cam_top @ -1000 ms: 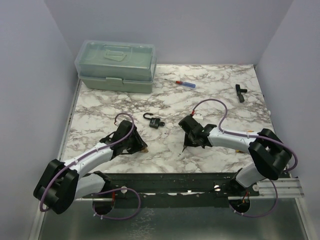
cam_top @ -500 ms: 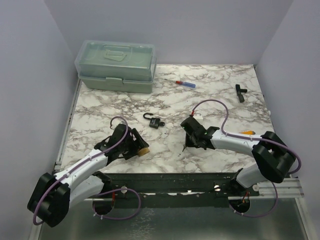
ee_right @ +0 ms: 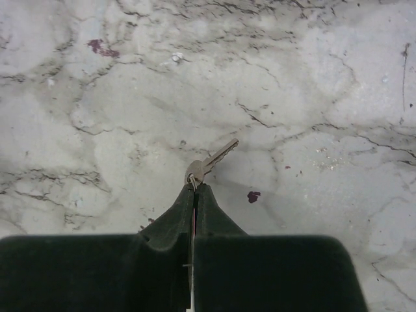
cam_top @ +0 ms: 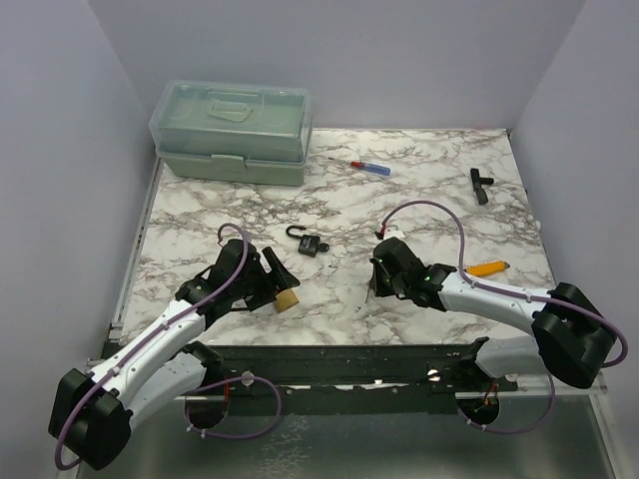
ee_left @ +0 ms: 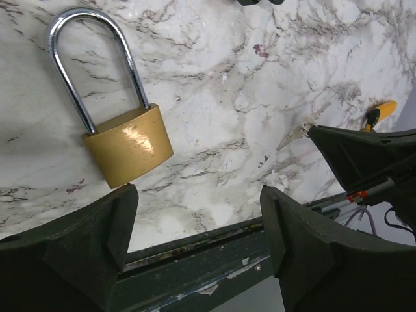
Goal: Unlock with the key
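Observation:
A brass padlock [ee_left: 129, 144] with a steel shackle lies flat on the marble table [ee_left: 260, 78], just ahead of my left gripper [ee_left: 198, 214]. That gripper is open, with nothing between its fingers and the lock off its left finger. From above, the padlock [cam_top: 288, 299] sits near the table's front edge beside the left gripper [cam_top: 272, 281]. My right gripper [ee_right: 195, 190] is shut on a small silver key [ee_right: 213, 161], pinched at its ring end, the blade pointing away over the table. Seen from above, the right gripper [cam_top: 378, 287] hangs low at centre front.
A small black padlock [cam_top: 310, 242] lies mid-table. A green toolbox [cam_top: 232, 130] stands at the back left, a red-and-blue screwdriver [cam_top: 365, 167] and a black T-shaped piece [cam_top: 481, 184] at the back. An orange-handled tool [cam_top: 487, 267] lies by the right arm.
My left gripper has opened and drawn back, leaving the brass padlock on the table. The right arm has shifted slightly with the key still pinched.

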Available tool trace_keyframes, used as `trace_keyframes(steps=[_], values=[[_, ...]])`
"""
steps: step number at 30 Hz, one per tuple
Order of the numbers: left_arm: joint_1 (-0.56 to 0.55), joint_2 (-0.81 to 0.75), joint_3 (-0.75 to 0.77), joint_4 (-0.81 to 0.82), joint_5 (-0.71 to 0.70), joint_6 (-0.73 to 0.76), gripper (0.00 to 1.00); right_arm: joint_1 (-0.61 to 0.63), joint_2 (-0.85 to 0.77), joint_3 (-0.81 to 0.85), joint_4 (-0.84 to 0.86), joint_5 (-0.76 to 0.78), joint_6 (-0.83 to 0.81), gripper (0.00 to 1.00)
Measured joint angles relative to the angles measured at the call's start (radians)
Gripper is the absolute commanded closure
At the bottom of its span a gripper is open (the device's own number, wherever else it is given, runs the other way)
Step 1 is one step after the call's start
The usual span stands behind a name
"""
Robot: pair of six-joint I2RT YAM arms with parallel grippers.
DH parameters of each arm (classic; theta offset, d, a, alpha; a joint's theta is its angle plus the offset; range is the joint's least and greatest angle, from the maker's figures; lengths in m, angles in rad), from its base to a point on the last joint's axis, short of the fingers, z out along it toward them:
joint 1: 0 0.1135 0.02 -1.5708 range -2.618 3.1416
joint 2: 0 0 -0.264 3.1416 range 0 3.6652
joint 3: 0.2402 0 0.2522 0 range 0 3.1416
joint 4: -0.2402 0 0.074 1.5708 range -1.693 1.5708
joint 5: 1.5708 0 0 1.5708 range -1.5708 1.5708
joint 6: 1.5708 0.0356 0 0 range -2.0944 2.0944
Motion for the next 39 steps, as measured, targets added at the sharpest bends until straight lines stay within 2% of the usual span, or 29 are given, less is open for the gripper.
trace_keyframes(steps=[7,19,22,29,39], values=[[0.000,0.029,0.005,0.090,0.079,0.011,0.31,0.017,-0.043,-0.005,0.067,-0.050,-0.064,1.00],[-0.001,0.171,-0.064,0.439,0.211,-0.097,0.43,0.029,-0.127,-0.027,0.155,-0.159,-0.132,1.00],[-0.002,0.216,-0.065,0.523,0.233,-0.127,0.49,0.032,-0.149,-0.035,0.185,-0.200,-0.146,1.00],[-0.006,0.263,-0.066,0.705,0.309,-0.143,0.52,0.048,-0.254,-0.082,0.263,-0.323,-0.186,1.00],[-0.011,0.212,-0.066,0.821,0.426,-0.076,0.52,0.056,-0.325,-0.110,0.376,-0.521,-0.206,1.00]])
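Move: The keys, already pinched in the right fingertips, are roughly 18 cm to the left hand's right, 4 cm ahead and 5 cm lower. Just under the left hand lies the brass padlock, 2 cm ahead, 2 cm to its left and about 8 cm down. From the right hand, the left gripper it carries the keys to is about 18 cm left, 4 cm back and 5 cm higher; the black padlock lies 9 cm ahead, 13 cm left and 3 cm down. Upward, leftward and a bit back, the right hand carries the still-pinched keys about 16 cm towards the left gripper, swinging counter-clockwise and tipping its fingers up towards level. The left hand leaves the brass padlock, going right some 9 cm, then mostly up, to meet the keys, rolling its left side down and turning clockwise while its wide-open fingers narrow to about half; contact with the keys can't be seen. ##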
